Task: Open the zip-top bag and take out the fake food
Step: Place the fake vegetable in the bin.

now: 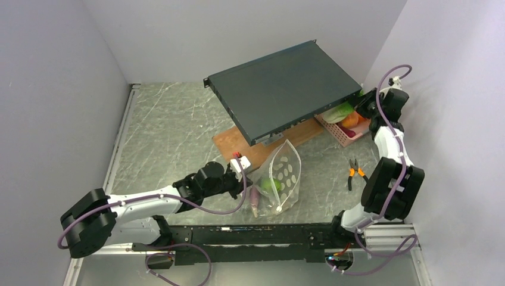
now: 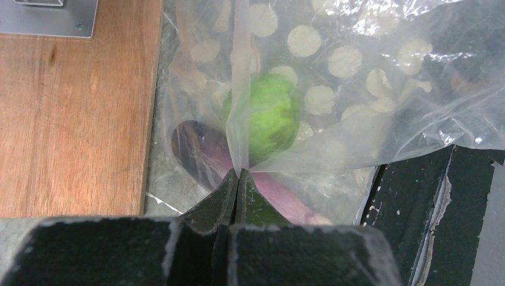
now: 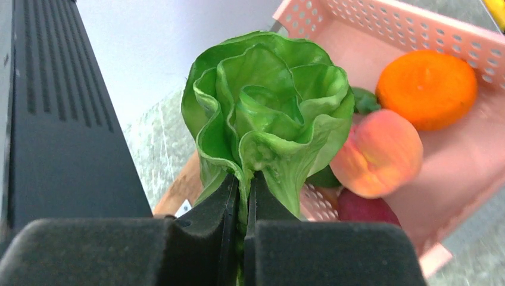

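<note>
The clear zip-top bag point(image 1: 284, 173) stands crumpled on the table in front of the wooden board. My left gripper point(image 2: 239, 173) is shut on a fold of its plastic. Inside the bag lie a bright green round piece point(image 2: 271, 113) and a purple piece point(image 2: 199, 149) of fake food. Over the pink lattice basket point(image 3: 417, 30) at the far right, my right gripper point(image 3: 243, 182) is shut on a leafy green lettuce piece point(image 3: 268, 107). In the basket sit an orange piece point(image 3: 426, 89), a peach-coloured piece point(image 3: 375, 152) and a dark red one point(image 3: 363, 208).
A flat black equipment case point(image 1: 280, 89) is held up above a wooden board point(image 1: 238, 143) behind the bag, its right end beside the basket point(image 1: 342, 136). Orange-handled pliers point(image 1: 355, 173) lie on the table right of the bag. Walls close in on both sides.
</note>
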### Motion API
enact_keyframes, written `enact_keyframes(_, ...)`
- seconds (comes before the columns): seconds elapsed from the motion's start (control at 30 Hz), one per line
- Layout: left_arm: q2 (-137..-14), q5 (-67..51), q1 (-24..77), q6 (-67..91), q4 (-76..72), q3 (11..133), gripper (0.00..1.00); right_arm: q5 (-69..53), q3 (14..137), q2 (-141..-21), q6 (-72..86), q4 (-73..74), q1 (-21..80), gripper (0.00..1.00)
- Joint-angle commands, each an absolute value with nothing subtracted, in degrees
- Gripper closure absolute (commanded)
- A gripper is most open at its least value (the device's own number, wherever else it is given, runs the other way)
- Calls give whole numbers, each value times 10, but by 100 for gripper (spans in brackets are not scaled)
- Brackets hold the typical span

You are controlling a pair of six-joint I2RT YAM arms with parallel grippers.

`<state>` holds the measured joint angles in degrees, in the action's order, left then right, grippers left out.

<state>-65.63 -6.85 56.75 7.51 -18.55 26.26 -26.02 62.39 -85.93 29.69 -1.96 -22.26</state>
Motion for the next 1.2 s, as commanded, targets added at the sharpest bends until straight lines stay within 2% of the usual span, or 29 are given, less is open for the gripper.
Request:
enact_keyframes(0.0, -666, -72, 566, 87, -199, 290, 100, -231, 693, -896, 322, -97, -205, 100)
enact_keyframes(0.43, -664, -55, 565, 99, -177, 298, 100, -185, 771, -1008, 345, -153, -195, 100)
enact_keyframes(0.87, -667, -57, 566, 109, -169, 305, 100, -186, 791, -1060, 331, -158, -171, 99)
enact_keyframes(0.97, -667, -57, 566, 109, -169, 306, 100, -186, 788, -1063, 327, -158, -169, 90)
enact_keyframes(1.07, -668, -58, 566, 110, -171, 306, 100, -183, 788, -1068, 325, -151, -168, 70)
enact_keyframes(1.17, -670, -60, 566, 109, -170, 308, 100, -180, 791, -1074, 324, -141, -168, 56)
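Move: The pink bin I take the lettuce to has its middle about 18 cm below my right hand, only 1 cm or so ahead and 1 cm to the left. In it, the peach lies nearly straight under me, 1 cm back; the orange is some 2 cm ahead and 3 cm right; the dark red fruit is 5 cm back and 2 cm left. From my left hand the bin is about 29 cm ahead, 39 cm right and 8 cm lower. With the lettuce still pinched by its leaves, my right hand carries it about 10 cm forward over the bin, towards the far rim, slowing as it goes. A small swing to the right and back comes with it, and past the midway point I also sink some 4 cm. Almost stopped, I part my fingers to about a third open. My left hand stays put, keeping its pinch on the bag's edge. ##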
